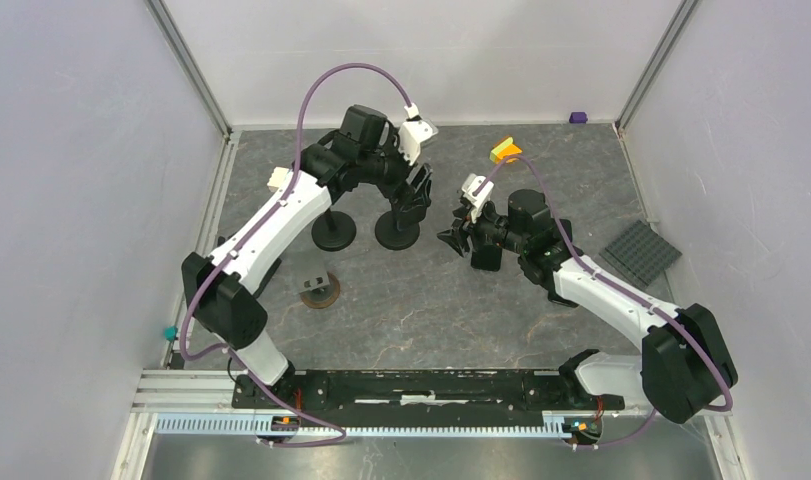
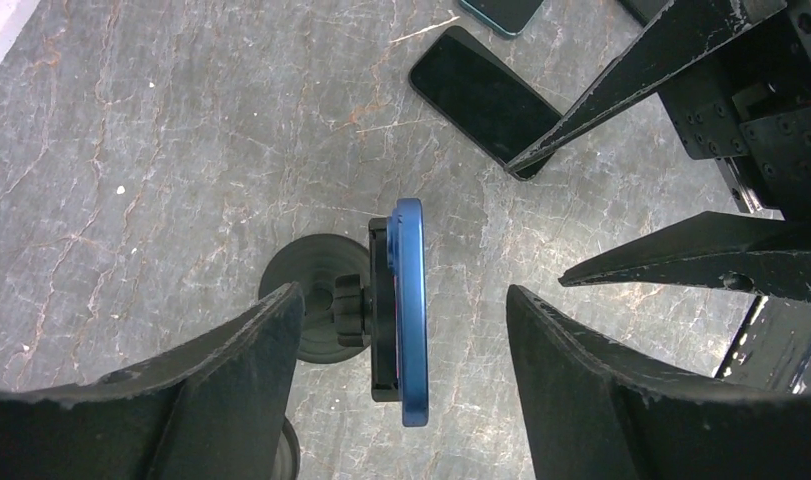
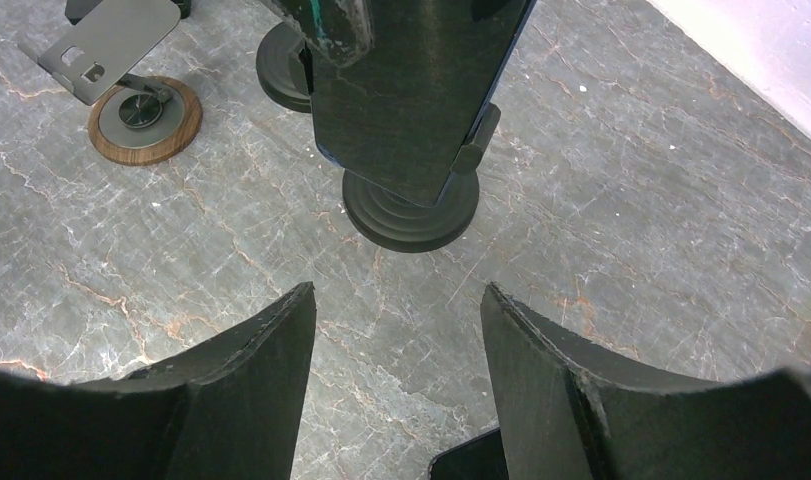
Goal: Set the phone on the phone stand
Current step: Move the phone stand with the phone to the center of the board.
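Note:
A blue phone (image 2: pixel 412 320) stands edge-on against the head of a black phone stand (image 2: pixel 306 300) with a round base. In the right wrist view the phone's dark screen (image 3: pixel 411 90) sits above that stand's base (image 3: pixel 411 215). My left gripper (image 2: pixel 406 292) is open, one finger on each side of the phone and neither touching it. From the top view the left gripper (image 1: pixel 413 195) hovers over the stand (image 1: pixel 398 232). My right gripper (image 1: pixel 453 235) is just to the right, pointing at the phone. The right gripper (image 3: pixel 396 290) is open and holds nothing.
A second black stand (image 1: pixel 333 232) and a wood-based metal stand (image 1: pixel 321 290) sit to the left. A black phone (image 2: pixel 486 105) lies flat near the right gripper, with a teal phone (image 2: pixel 501 10) beyond it. An orange block (image 1: pixel 505 151), a purple block (image 1: pixel 578 117) and a grey grid mat (image 1: pixel 641 252) lie further right.

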Robot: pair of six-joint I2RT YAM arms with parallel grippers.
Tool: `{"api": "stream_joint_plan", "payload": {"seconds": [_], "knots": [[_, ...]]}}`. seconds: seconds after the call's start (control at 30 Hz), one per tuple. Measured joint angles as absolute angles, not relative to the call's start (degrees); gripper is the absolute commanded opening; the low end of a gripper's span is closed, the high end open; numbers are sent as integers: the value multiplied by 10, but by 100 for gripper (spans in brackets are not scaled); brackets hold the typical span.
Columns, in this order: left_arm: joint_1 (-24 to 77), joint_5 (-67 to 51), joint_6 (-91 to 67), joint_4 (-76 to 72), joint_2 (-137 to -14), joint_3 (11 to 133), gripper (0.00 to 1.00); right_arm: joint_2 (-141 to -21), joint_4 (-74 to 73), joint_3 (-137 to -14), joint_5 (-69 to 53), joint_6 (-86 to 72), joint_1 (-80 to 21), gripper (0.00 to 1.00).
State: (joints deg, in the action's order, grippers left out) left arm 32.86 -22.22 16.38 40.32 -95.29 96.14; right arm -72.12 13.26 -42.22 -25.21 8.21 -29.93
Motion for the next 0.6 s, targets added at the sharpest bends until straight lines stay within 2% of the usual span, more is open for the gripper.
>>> {"api": "stream_joint_plan", "payload": {"seconds": [0.43,0.6], "knots": [[311,-235,136,382,-956,937,34,-721,132,-422,-255,82,-293,65],[303,-270,122,363,-959,932,15,-721,132,-422,-258,82,-284,65]]}}
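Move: The phone on its stand is just under the left gripper, upright between the open fingers, its middle about 4 cm below, 2 cm back and 1 cm left. The stand's round base is some 5 cm back, 4 cm left and 21 cm down. At about that depth, a second black stand's base lies 17 cm left, 5 cm back, and a loose phone 13 cm right, 12 cm back. From the right hand the mounted phone lies about 8 cm left, 6 cm forward. The left fingers, wide open at first, close most of the way around the phone's upper part, one on either face, ending right against it or a hair short; a firm grip can't be seen. The hand sinks about 1 cm over the phone as they close and edges slightly forward, tipping some 5 degrees. ##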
